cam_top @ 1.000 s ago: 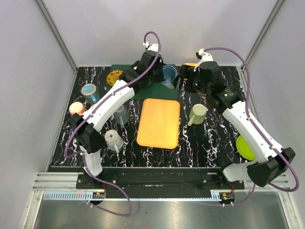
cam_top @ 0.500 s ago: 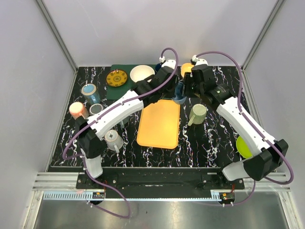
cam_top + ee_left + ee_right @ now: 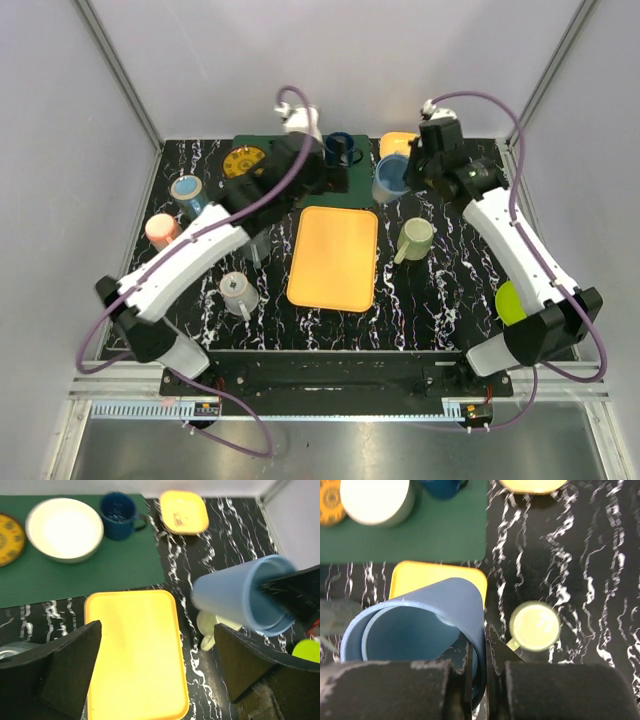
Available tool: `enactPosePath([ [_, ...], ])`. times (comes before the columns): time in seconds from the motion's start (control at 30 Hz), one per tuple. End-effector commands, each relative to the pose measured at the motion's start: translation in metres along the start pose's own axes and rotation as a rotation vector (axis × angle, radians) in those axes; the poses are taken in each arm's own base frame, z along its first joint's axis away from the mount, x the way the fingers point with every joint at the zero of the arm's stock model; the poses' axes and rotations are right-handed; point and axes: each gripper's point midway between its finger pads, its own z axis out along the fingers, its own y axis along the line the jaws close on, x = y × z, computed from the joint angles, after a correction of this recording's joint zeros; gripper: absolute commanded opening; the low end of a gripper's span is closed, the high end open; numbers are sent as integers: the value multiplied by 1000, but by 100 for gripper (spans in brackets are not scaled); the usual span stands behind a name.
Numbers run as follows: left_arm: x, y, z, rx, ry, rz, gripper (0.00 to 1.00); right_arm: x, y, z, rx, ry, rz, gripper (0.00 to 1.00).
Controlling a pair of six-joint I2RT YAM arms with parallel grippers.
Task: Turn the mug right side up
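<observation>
A light blue mug [image 3: 388,180], no handle showing, hangs tilted above the table behind the orange tray [image 3: 333,258]. My right gripper [image 3: 412,172] is shut on its rim. In the right wrist view one finger sits inside the mug [image 3: 420,615] and the other outside, the gripper [image 3: 487,650] pinching the wall. The mug's mouth faces that gripper. My left gripper [image 3: 157,675] stands open and holds nothing, to the left of the mug [image 3: 235,600] and apart from it, above the tray [image 3: 135,655].
A pale green mug [image 3: 415,238] stands bottom up right of the tray. On the green mat [image 3: 75,570] are a white bowl [image 3: 64,527] and a dark blue mug [image 3: 340,148]. A yellow dish [image 3: 398,142] lies at the back, cups [image 3: 188,190] at left, and a lime plate [image 3: 512,310] at right.
The left gripper opened, let go of the light blue mug and drew back to the left. The right gripper closed on the mug's rim and carried it back and right.
</observation>
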Motion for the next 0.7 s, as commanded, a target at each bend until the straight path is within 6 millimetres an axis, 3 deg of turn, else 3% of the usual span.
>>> enactPosePath([
  [0.0, -48, 57, -29, -81, -158, -112, 99, -58, -22, 0, 29, -115, 92, 0],
  [0.03, -52, 60, -33, -74, -176, -116, 99, -60, -31, 12, 71, -106, 98, 0],
  [0.07, -58, 65, -46, -63, -200, -114, 99, -74, -46, 13, 107, -134, 130, 0],
  [0.13, -48, 74, -50, -81, -196, -105, 99, -86, -65, 30, 153, -146, 184, 0],
  [0.17, -50, 77, -61, -69, -213, -120, 99, -93, -83, 36, 180, -155, 244, 0],
  [0.2, -30, 82, -57, -74, -177, -111, 99, -93, -91, 53, 193, -144, 270, 0],
  [0.27, -22, 84, -72, -32, -190, -162, 99, -106, -90, 66, 152, -150, 317, 0],
  [0.3, 8, 90, -65, -36, -139, -154, 99, -107, -87, 75, 145, -140, 320, 0],
  [0.37, 20, 92, -79, 14, -153, -211, 99, -113, -82, 102, 124, -120, 327, 0],
  [0.4, 47, 100, -74, -1, -110, -205, 99, -113, -77, 111, 100, -101, 324, 0],
  [0.47, 59, 109, -87, 8, -119, -236, 99, -113, -57, 135, 8, -50, 315, 0],
  [0.5, 81, 118, -84, -16, -88, -230, 99, -93, -46, 155, 7, 19, 287, 0],
  [0.53, 88, 125, -87, -31, -88, -236, 99, -103, -34, 152, -17, -3, 261, 0],
  [0.57, 89, 129, -95, -26, -109, -257, 99, -98, -26, 158, -21, 8, 227, 0],
  [0.6, 106, 137, -93, -43, -88, -253, 99, -94, -19, 163, -23, 12, 217, 0],
  [0.67, 111, 143, -98, -47, -105, -271, 99, -84, -6, 178, -36, 37, 205, 0],
])
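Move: The light blue mug already hangs by its rim wall in the right hand. From that hand the dark blue mug on the green mat stands some 26 cm ahead, 13 cm left and 23 cm below; the yellow bowl is about 28 cm ahead and 4 cm right, and the green mug almost underneath, 6 cm right. From the left hand, the dark blue mug is about 29 cm straight ahead and the upturned grey mug 21 cm left, level. The light blue mug, still pinched at its rim, is swung forward about 19 cm by the right hand towards the gap between dark blue mug and yellow bowl. It rises a little and bears right, then sinks and curves back left, the wrist turning clockwise before partly returning. The left hand, open and empty, draws off left, then back and down, some 20 cm overall. ##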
